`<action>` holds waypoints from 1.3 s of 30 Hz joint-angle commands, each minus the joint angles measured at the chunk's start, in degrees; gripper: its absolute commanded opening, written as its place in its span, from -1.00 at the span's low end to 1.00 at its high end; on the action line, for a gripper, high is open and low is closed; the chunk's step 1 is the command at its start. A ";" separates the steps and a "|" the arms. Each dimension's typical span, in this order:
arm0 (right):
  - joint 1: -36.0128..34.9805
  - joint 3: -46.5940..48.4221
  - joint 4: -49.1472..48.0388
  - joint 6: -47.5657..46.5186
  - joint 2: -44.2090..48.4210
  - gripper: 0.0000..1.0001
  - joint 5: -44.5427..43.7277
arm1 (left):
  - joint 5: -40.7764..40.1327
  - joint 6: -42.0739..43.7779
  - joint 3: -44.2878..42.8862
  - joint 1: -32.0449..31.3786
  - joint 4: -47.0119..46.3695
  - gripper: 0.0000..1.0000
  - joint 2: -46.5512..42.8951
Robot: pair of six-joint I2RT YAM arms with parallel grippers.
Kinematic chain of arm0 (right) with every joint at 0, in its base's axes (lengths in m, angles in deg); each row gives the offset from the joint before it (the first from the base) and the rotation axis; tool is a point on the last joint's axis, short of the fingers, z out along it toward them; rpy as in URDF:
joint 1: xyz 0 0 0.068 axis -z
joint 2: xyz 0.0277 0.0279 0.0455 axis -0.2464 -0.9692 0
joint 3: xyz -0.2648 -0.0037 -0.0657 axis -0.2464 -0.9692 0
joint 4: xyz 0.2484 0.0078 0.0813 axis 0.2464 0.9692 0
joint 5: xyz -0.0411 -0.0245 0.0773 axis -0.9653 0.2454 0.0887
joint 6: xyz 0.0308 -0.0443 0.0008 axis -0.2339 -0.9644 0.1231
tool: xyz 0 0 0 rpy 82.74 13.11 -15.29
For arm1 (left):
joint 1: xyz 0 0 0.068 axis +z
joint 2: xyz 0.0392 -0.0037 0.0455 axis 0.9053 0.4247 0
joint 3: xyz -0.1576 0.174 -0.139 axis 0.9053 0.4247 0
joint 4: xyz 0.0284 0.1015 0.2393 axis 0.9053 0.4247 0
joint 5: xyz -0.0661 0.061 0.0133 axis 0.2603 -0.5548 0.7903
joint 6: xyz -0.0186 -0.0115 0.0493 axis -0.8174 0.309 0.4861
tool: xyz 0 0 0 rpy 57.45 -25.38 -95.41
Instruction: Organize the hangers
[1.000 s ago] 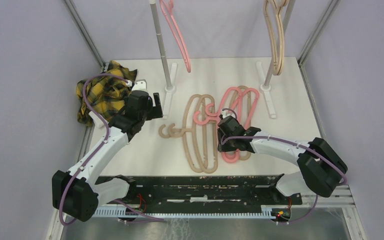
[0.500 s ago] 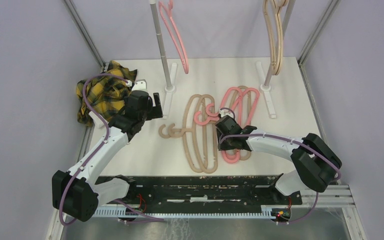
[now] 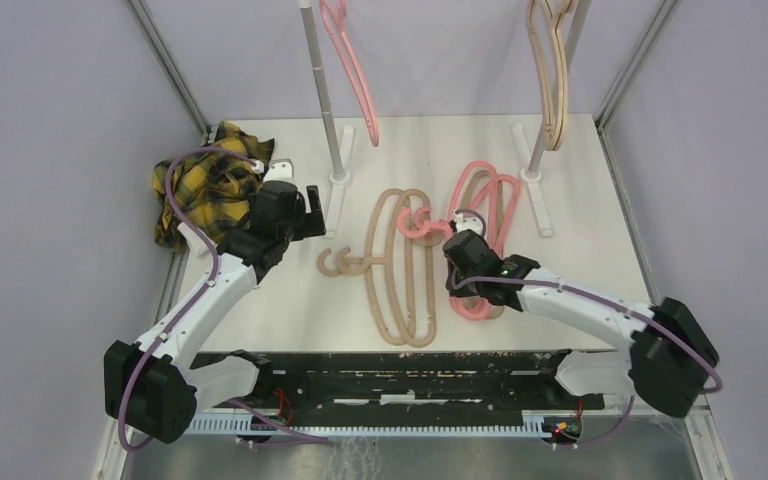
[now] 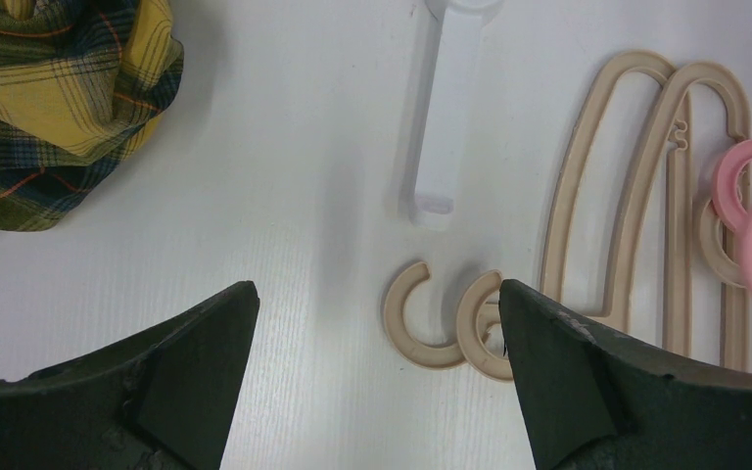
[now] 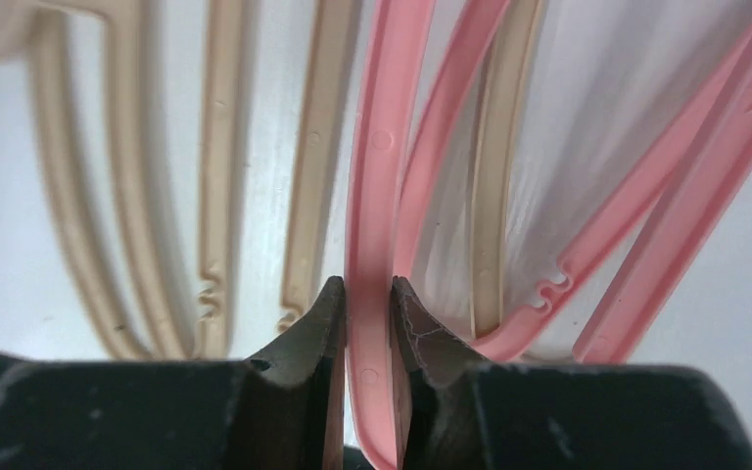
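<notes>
Two beige hangers [image 3: 400, 290] lie side by side mid-table, their hooks [image 4: 394, 318] pointing left. Just right of them lie the pink hangers [image 3: 490, 195], overlapping a beige one [image 5: 490, 196]. My right gripper [image 3: 460, 270] is shut on the left bar of a pink hanger [image 5: 372, 147], with the bar pinched between both fingertips [image 5: 367, 289]. My left gripper [image 3: 305, 210] hovers open left of the beige hooks with nothing between its fingers [image 4: 377, 323]. One pink hanger [image 3: 355, 75] and two beige hangers [image 3: 552, 80] hang on the rack at the back.
A yellow-black plaid cloth [image 3: 200, 185] is bunched at the table's back left corner, close behind my left gripper. Two upright rack posts [image 3: 322, 90] [image 3: 540, 140] stand on white feet [image 4: 441, 117] at the back. Frame bars run along both table sides.
My right gripper has closed on the pink hanger's bar. That pink hanger has shifted toward the back, and the right elbow has swung out to the right. The left arm has stayed still.
</notes>
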 commanded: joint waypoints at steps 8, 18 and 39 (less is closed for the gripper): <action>1.21 14.13 11.04 1.97 20.79 -0.98 7.10 | -0.60 2.35 -1.83 0.27 -1.30 0.98 -1.34; 4.90 23.79 2.97 6.19 17.68 -0.98 18.90 | -1.24 2.50 -3.33 0.35 -0.42 0.99 -1.34; 12.78 48.62 -18.76 18.19 -4.33 -0.98 34.57 | -2.47 4.03 -3.51 0.36 0.11 0.98 -3.00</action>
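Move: The right hand already pinches one leg of a pink hanger just above the table. It is taken to the rack rail's left part, about 20 cm ahead, 12 cm left and 50 cm higher. Pink hangers hang there some 16 cm left, beige ones about 12 cm right, both roughly 20 cm ahead. Another pink hanger lies about 7 cm ahead and 5 cm right. From the left hand that rail spot is some 10 cm ahead, 15 cm right, far above. Straight up first, quickly, for about 20 cm, the right hand carries the pinched pink hanger off the pile, then goes on rising while heading left and forward towards the rail beside the hanging pink hangers. The wrist rolls all the way, some 50 degrees with its left side rising, swinging the fingers round to point left; they keep their hold. ##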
